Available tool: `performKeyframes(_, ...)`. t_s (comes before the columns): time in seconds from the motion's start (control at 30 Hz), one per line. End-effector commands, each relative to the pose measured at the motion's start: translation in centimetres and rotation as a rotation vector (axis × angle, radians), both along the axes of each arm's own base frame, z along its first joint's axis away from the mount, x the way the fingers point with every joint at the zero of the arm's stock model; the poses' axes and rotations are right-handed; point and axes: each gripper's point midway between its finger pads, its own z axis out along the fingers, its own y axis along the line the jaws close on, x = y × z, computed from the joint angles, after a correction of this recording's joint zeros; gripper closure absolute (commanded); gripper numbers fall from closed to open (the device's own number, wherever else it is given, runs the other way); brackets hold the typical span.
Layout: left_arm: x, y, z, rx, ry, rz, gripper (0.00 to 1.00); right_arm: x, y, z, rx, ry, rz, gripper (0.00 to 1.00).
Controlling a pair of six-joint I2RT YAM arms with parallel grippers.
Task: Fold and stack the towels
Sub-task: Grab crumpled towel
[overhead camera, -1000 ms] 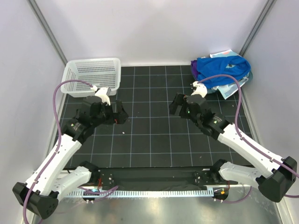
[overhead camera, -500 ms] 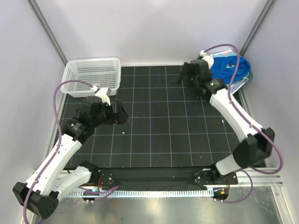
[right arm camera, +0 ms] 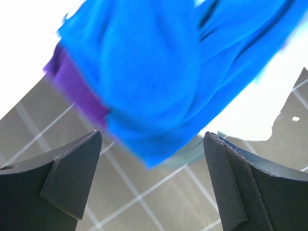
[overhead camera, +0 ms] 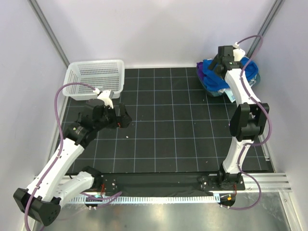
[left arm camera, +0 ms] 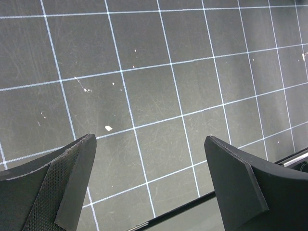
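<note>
The towels lie heaped at the back right corner. A royal blue towel [overhead camera: 215, 78] is on top, with a purple towel [overhead camera: 200, 71] poking out at its left edge. My right gripper [overhead camera: 216, 65] hangs open just above this heap. In the right wrist view the blue towel [right arm camera: 159, 72] and the purple towel [right arm camera: 77, 91] fill the space above my right gripper [right arm camera: 152, 135], and nothing sits between its fingers. My left gripper [overhead camera: 122, 118] is open over the bare mat at the left, and its wrist view shows my left gripper [left arm camera: 149, 139] holding nothing.
A white mesh basket [overhead camera: 94, 77] stands at the back left corner. A teal tub rim [right arm camera: 192, 151] shows under the towel heap. The black gridded mat [overhead camera: 163, 130] covers the table, and grey walls close in on three sides.
My right arm has swung from the mat's middle out to the back right corner, and its open gripper now sits over the towel heap. The left arm has not moved.
</note>
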Motion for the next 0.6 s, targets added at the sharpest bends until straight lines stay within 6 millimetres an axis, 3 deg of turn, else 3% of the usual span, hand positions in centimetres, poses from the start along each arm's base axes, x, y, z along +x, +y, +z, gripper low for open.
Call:
performKeyframes(0.0, 0.4, -0.5, 1.2, -0.046, -0.036, -0.01, 0.0, 1.3, -2.7, 1.5, -0.01, -0.052, -0.107, 0.05)
performKeyframes(0.13, 0.3, -0.6, 1.1, -0.054, -0.029, -0.015, 0.0, 2.6, -4.8, -0.6, 0.004, -0.034, -0.166, 0.09)
performKeyframes(0.27, 0.4, -0.7, 1.2, -0.058, -0.031, -0.019, 0.0, 4.0, -5.2, -1.5, 0.011, -0.047, -0.184, 0.12)
performKeyframes(0.47, 0.3, -0.7, 1.3, -0.062, -0.035, -0.02, 0.0, 5.7, -4.7, -1.0, 0.053, -0.094, -0.172, 0.36)
performKeyframes(0.57, 0.2, -0.7, 1.4, -0.065, -0.039, -0.021, 0.0, 6.0, -4.6, -0.6, 0.057, -0.093, -0.167, 0.62)
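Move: The blue crumpled towel, heaped in the far right bin, has its middle about 3 cm ahead of the open right hand, 8 cm to its right and 7 cm below. The purple towel peeks out some 5 cm to the hand's left and 2 cm ahead, while the white towel hangs roughly 9 cm right and 6 cm back, both about 9 cm lower than the hand. From the left hand, the blue towel is some 30 cm ahead, 53 cm right and 8 cm lower. Down into the blue towel goes the right hand, sweeping about 5 cm right and 5 cm down while pushing some 4 cm forward, and turning about 10 degrees clockwise with its fingers still slanting ahead and down. Over the last part the sideways and downward travel stops, it eases forward alone, and the fingers close from nearly wide open to a bit under half, their tips coming onto the towel's raised fold from either side. ##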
